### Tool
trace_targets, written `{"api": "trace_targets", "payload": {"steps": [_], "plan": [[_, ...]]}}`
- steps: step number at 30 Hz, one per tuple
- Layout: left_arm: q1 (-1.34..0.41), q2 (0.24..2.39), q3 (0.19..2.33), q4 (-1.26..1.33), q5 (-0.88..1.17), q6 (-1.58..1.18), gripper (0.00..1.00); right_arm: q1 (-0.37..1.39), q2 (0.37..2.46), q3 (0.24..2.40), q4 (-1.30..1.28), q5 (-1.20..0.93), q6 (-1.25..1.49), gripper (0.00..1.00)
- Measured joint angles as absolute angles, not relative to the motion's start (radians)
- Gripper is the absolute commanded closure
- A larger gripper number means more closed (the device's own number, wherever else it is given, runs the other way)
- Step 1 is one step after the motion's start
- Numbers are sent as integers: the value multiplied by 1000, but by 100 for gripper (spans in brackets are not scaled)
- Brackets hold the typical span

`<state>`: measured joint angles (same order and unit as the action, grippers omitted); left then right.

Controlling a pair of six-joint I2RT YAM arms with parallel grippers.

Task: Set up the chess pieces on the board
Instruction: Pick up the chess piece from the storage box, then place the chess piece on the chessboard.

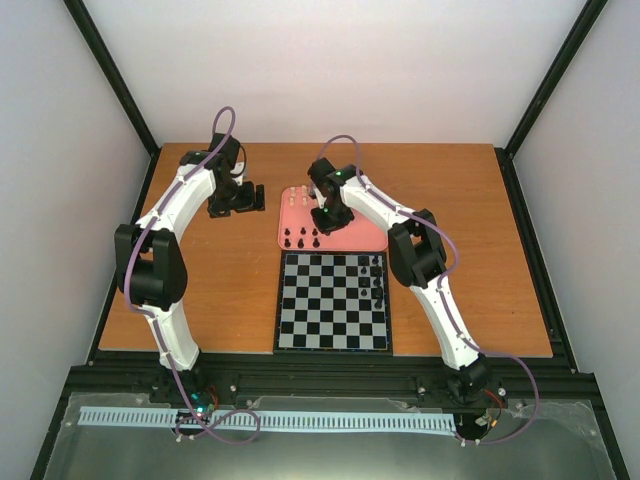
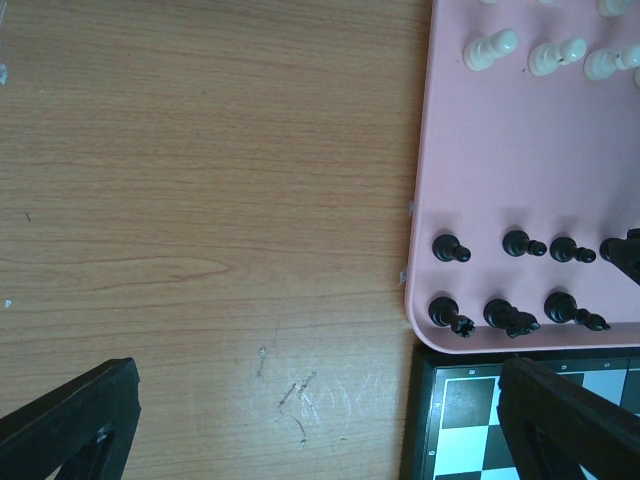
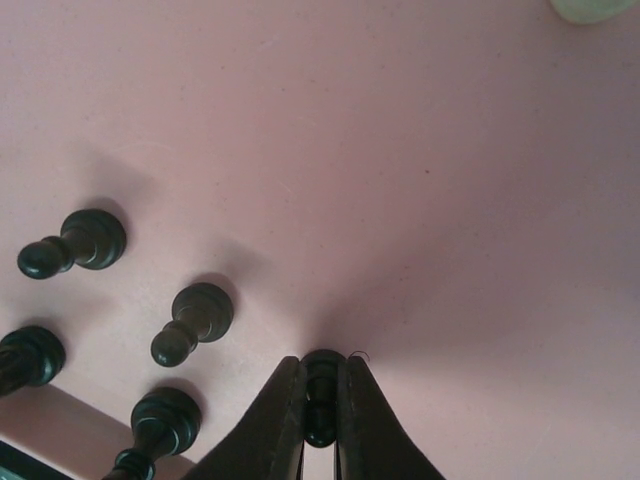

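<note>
My right gripper (image 3: pixel 321 372) is shut on a black pawn (image 3: pixel 322 400) that stands on the salmon-pink tray (image 3: pixel 400 150); in the top view this gripper (image 1: pixel 328 220) is over the tray's middle. Several more black pieces (image 3: pixel 193 318) stand to its left, and they also show in the top view (image 1: pixel 303 241). Cream-white pieces (image 1: pixel 297 193) stand at the tray's far left. The chessboard (image 1: pixel 320 310) lies just in front of the tray, with several black pieces (image 1: pixel 377 282) along its right edge. My left gripper (image 1: pixel 240 199) is open and empty over bare wood left of the tray.
In the left wrist view, the left gripper's fingers (image 2: pixel 70 425) straddle scratched table wood, with the tray's corner (image 2: pixel 520 150) and the board's corner (image 2: pixel 465 415) at the right. Black rails border the table's left and right edges.
</note>
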<state>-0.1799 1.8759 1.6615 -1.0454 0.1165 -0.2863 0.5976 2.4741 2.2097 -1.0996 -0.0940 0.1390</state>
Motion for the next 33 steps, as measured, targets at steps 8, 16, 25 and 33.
{"api": "trace_targets", "payload": {"steps": [8, 16, 25, 33], "plan": [[-180, 1876, 1662, -1046, 116, -286, 0, 598, 2418, 2149, -1099, -88, 134, 97], [-180, 1876, 1662, -1046, 115, -286, 0, 610, 1984, 1740, -1084, -90, 135, 97], [-180, 1876, 1662, -1045, 115, -286, 0, 723, 1637, 1336, -1079, -90, 188, 97], [-180, 1876, 1662, -1045, 112, -286, 0, 810, 1577, 1145, -1000, -88, 252, 97]]}}
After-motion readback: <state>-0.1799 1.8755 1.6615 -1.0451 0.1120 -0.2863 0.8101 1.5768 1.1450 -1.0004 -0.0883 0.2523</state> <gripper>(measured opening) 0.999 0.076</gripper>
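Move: The right hand already has a black pawn pinched at the tray floor. The free board square it is bound for lies some 20 cm back and 9 cm to the right, at about the same height. Of that square, the nearest placed pawn stands 3 cm farther out and the near-end black piece 3 cm to the right. Another tray pawn stands about 3 cm left of the hand. From the left hand, the square is roughly 19 cm back, 28 cm right and 13 cm below. Keeping its pinch on the black pawn, the right hand lifts it off the tray and sweeps back and to the right towards the board's right-hand side, about 23 cm back and 8 cm right. It climbs some 10 cm while crossing the tray edge, then sinks nearly 5 cm as it slows over the squares, fingers still shut. ##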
